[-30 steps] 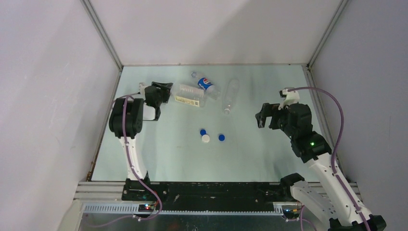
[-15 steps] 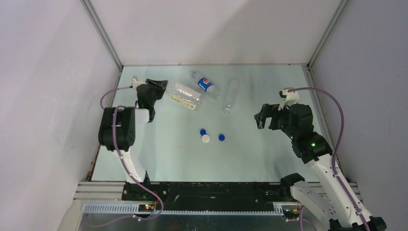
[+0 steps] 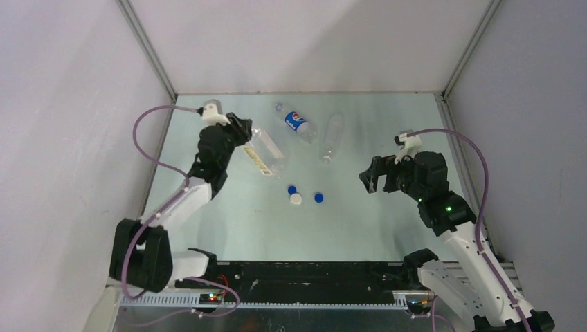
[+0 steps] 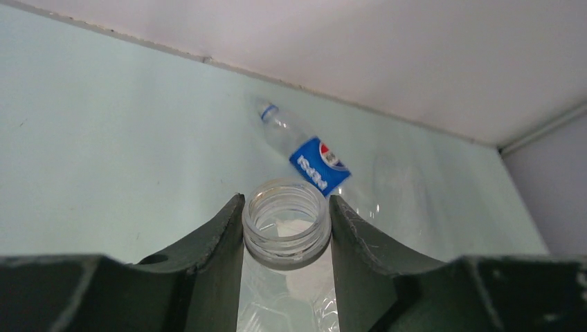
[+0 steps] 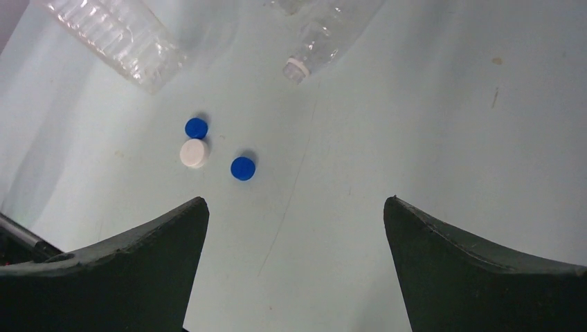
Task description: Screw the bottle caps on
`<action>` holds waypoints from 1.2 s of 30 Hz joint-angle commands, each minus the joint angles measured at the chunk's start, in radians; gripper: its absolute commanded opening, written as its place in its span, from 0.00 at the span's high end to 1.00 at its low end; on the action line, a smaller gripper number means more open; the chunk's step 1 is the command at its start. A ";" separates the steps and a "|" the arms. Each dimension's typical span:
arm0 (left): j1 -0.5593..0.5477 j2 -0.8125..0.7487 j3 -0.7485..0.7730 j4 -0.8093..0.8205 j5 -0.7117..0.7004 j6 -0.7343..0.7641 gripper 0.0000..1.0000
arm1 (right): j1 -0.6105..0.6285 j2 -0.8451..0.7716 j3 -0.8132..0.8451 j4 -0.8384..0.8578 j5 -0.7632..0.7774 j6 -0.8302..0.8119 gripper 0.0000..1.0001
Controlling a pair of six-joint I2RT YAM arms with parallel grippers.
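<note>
My left gripper (image 3: pixel 244 133) is shut on the open threaded neck (image 4: pixel 286 221) of the bottle with the white and yellow label (image 3: pixel 266 153), which slants down to the right from the fingers. The Pepsi bottle (image 3: pixel 296 122) and the plain clear bottle (image 3: pixel 332 137) lie uncapped at the back of the table. Two blue caps (image 3: pixel 292 189) (image 3: pixel 318 197) and a white cap (image 3: pixel 296 199) sit loose in the middle. My right gripper (image 5: pixel 296 200) hangs open and holds nothing, to the right of the caps.
The pale green table (image 3: pixel 387 228) is boxed in by white walls at the back and on both sides. In the right wrist view the blue caps (image 5: pixel 196 128) (image 5: pixel 242 168) and the white cap (image 5: pixel 194 153) lie ahead of the fingers.
My left gripper closed on the labelled bottle's neck, and the arm drew back and rose, swinging the bottle's base toward the caps. The right gripper edged slightly left.
</note>
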 commanded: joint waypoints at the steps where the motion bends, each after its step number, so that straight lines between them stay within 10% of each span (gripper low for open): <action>1: -0.098 -0.152 -0.056 -0.110 -0.184 0.222 1.00 | -0.003 -0.024 -0.009 0.028 -0.066 -0.023 0.01; 22: -0.662 -0.302 -0.287 0.005 -0.709 0.481 0.89 | 0.022 -0.086 -0.063 0.050 -0.150 -0.043 0.01; 36: -0.692 -0.312 -0.269 -0.035 -0.688 0.443 0.18 | 0.031 -0.108 -0.077 0.040 -0.148 -0.049 0.01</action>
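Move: The left hand holds the big clear bottle by its neck, base hanging out to the right; the bare spot for it lies about 14 cm back and 8 cm right, some 23 cm below. Just right of that spot are the near blue cap (14 back, 16 right of the hand) and the white cap (17 back, 18 right); the far blue cap is 16 back, 26 right. From the right hand the spot is some 31 cm left and 4 ahead. Keeping its pinch on the bottle's neck, the left hand draws back about 14 cm and 8 cm right towards the caps, sinking only 2 cm and rolling some 30 degrees, left side up, to bring the bottle upright; it slows there, then opens and lets go of the neck. The empty right hand eases 3 cm back and 2 cm left, turning slightly counter-clockwise. ##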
